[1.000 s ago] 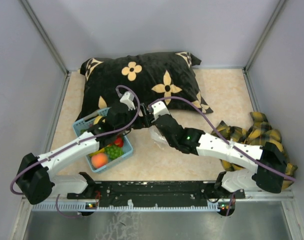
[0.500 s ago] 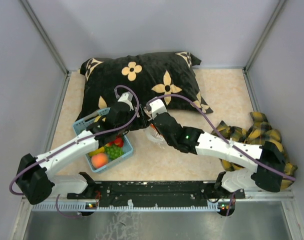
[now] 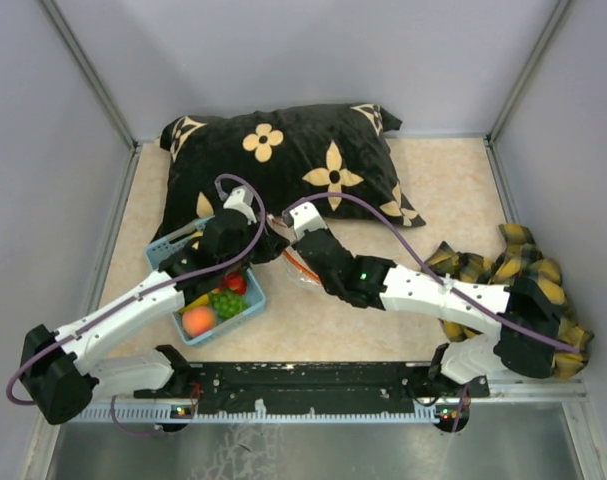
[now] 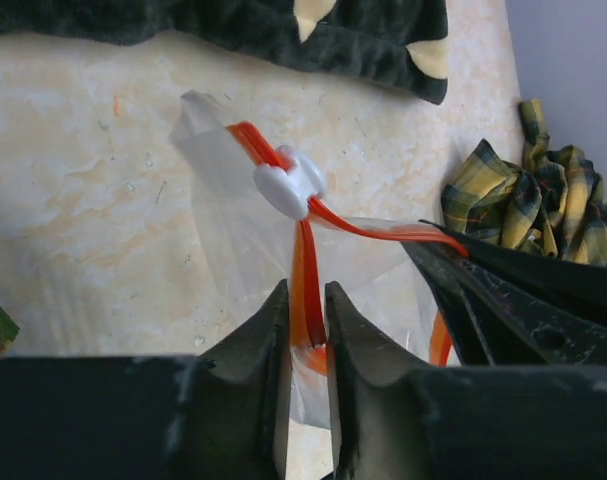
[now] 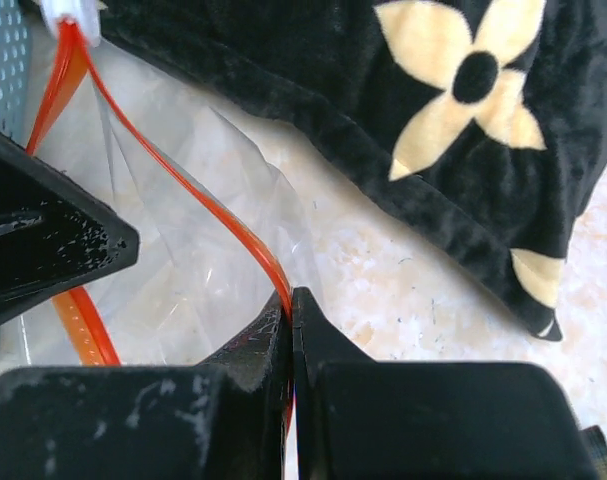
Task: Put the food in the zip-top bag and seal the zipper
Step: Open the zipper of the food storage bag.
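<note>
The zip-top bag [image 3: 301, 270] is a clear pouch that hangs between both grippers, just right of the basket. Its zipper [image 4: 305, 275], a red strip with a white slider [image 4: 288, 188], runs between my left gripper's [image 4: 305, 305] jaws, which stand narrow and pinch it. My right gripper [image 5: 291, 305] is shut on the same red strip [image 5: 198, 205] further along the mouth. The bag looks empty. The food lies in the light blue basket [image 3: 251, 310]: a strawberry [image 3: 237, 283], green grapes [image 3: 224, 302] and a peach [image 3: 197, 320].
A black pillow with tan flowers [image 3: 283, 160] lies at the back, its edge right behind the bag. A yellow-green plaid cloth [image 3: 513, 270] is bunched at the right, under the right arm. Grey walls close in the table on three sides.
My left gripper's jaws have closed from wide onto the red zipper strip. Both grippers and the bag have drifted a little to the left.
</note>
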You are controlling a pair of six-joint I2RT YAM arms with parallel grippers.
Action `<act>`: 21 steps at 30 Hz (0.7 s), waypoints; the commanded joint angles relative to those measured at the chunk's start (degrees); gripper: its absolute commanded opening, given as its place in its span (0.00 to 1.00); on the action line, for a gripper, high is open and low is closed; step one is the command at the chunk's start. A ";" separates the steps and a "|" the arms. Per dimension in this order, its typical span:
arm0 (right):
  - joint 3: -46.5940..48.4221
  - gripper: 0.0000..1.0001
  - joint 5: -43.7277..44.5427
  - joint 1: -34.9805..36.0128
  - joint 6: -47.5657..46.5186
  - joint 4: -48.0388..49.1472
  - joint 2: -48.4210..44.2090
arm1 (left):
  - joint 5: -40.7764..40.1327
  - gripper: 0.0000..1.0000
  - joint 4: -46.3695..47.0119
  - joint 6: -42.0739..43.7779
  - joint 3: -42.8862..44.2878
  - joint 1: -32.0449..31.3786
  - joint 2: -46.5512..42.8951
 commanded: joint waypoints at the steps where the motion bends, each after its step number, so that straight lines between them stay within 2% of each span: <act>1: -0.01 0.01 4.63 0.48 -3.37 4.55 -1.95 | 3.21 0.13 7.08 -0.23 -3.89 0.17 0.19; 2: -0.07 0.01 5.12 0.48 -4.20 4.64 -2.17 | 3.84 0.06 8.54 -0.15 -4.29 0.17 0.48; 4: -0.41 0.02 6.22 0.48 -6.12 4.80 -2.91 | 4.82 0.00 11.78 -0.09 -5.42 0.31 0.83; 7: -1.85 0.05 7.35 -0.08 -9.93 6.19 -4.86 | 8.28 0.00 18.00 -0.14 -7.80 1.49 0.95; 9: -2.06 0.06 6.69 -1.26 -11.98 6.30 -6.47 | 13.25 0.00 26.03 -0.15 -10.36 2.53 1.13; 13: -2.46 0.12 -5.03 -4.93 -13.49 4.79 -10.41 | 19.42 0.00 37.71 0.98 -12.32 2.99 4.05; 17: -5.69 0.25 -10.65 -6.68 -13.32 5.82 -12.52 | 22.53 0.00 45.33 1.57 -13.67 3.01 6.48; 21: -9.11 0.34 -9.49 -7.11 -12.01 5.58 -12.35 | 23.80 0.00 51.26 0.88 -15.93 3.03 8.15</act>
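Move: The near strip of the orange bag zipper already runs between the left hand's half-open fingers. The white slider lies about 5 cm ahead of that hand, 1 cm left, level with it. The right hand is shut on the opposite strip, with the near strip some 5 cm to its left and the slider 5 cm ahead, 6 cm left. From the left hand, the fruit basket's middle is 17 cm left, 8 cm back and 15 cm below, and the dark cushion's middle roughly 18 cm straight ahead, 14 cm below. To the right by about 5 cm goes the left hand, after dipping a little as its fingers shut and pinch the near zipper strip; it comes back up, turning clockwise and rolling its left side down, some 15 degrees each. The right hand also draws right and rises roughly 4 cm, its fingers opening about a third and loosening their pinch on the other strip. ##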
